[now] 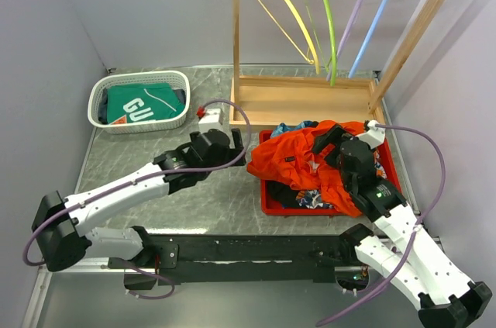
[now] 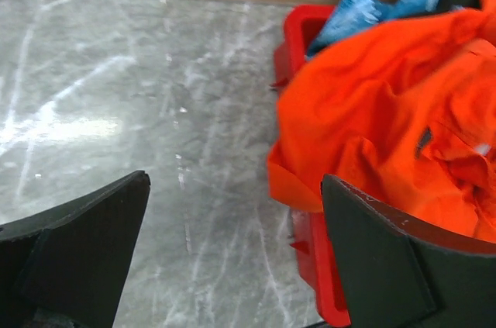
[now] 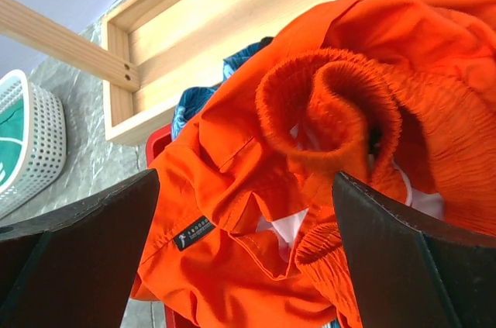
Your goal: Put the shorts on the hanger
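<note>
The bright orange shorts (image 1: 291, 159) lie crumpled on top of a red tray (image 1: 267, 205) right of centre. The yellow hanger (image 1: 283, 4) hangs by its hook at the left end of the wooden rack's rail. My left gripper (image 1: 235, 144) stands open just left of the tray; in the left wrist view the gripper (image 2: 234, 181) is over bare table, with the shorts (image 2: 387, 103) beside its right finger. My right gripper (image 1: 332, 142) is open above the shorts; in the right wrist view the gripper (image 3: 246, 177) straddles the shorts (image 3: 232, 274), near their ribbed waistband (image 3: 333, 103) and dark label (image 3: 194, 233).
A wooden rack (image 1: 302, 101) stands behind the tray with lime green (image 1: 329, 25), lilac (image 1: 353, 22) and blue (image 1: 376, 22) hangers. A white basket (image 1: 101, 95) at back left holds a green shirt (image 1: 139, 103). Blue-patterned garments (image 1: 314, 200) lie under the shorts.
</note>
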Robot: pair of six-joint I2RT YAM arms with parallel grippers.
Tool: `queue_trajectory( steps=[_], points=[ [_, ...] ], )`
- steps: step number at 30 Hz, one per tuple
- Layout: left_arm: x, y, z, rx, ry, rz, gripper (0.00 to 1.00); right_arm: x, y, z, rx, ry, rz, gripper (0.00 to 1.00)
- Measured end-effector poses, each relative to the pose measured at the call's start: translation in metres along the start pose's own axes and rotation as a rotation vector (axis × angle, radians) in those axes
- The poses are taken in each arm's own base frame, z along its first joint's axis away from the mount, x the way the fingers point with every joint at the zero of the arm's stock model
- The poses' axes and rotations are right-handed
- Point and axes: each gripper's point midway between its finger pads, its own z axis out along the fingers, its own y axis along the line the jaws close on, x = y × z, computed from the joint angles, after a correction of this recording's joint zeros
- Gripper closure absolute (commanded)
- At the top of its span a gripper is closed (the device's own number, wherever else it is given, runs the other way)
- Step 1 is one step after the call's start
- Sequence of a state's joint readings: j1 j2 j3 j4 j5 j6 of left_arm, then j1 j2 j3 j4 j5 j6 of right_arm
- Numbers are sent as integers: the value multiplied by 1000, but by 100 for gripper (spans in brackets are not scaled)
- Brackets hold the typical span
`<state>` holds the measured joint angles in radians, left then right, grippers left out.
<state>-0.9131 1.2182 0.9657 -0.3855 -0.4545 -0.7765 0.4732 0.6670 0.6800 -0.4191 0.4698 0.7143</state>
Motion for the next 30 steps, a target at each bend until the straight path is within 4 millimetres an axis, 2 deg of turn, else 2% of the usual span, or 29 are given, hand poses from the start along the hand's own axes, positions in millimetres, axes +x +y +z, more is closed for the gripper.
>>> queue_trajectory(
  steps=[4,8,12,17,24,30],
  points=[
    [5,-22,0,23,9,25,9,-7,-3,-5,23,-11,-1,0],
    [7,-46,0,58,12,40,19,-10,-9,-10,36,-23,-1,0],
    [9,-73,5,92,22,66,23,-11,-15,-13,58,-32,0,0],
    [12,-126,13,165,27,114,25,-11,-32,-16,137,-41,-1,2],
    [6,-207,21,308,-1,126,30,-31,-52,-38,211,-113,78,4],
    [3,-255,33,389,-21,100,34,-43,-64,-58,225,-163,133,5]
  ],
)
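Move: The orange shorts lie heaped in the red bin, their middle about 22 cm to the left hand's right, 4 cm ahead and some 12 below. From that hand, the blue cloth is roughly 15 cm right and 11 ahead, and the rack's base 19 right and 18 ahead. From the right hand, the shorts' middle is about 2 cm left, 3 ahead and 11 below. Left hand sweeps 25 cm right over the shorts, rising, fingers partly closing; right hand withdraws 9 cm right and back. ##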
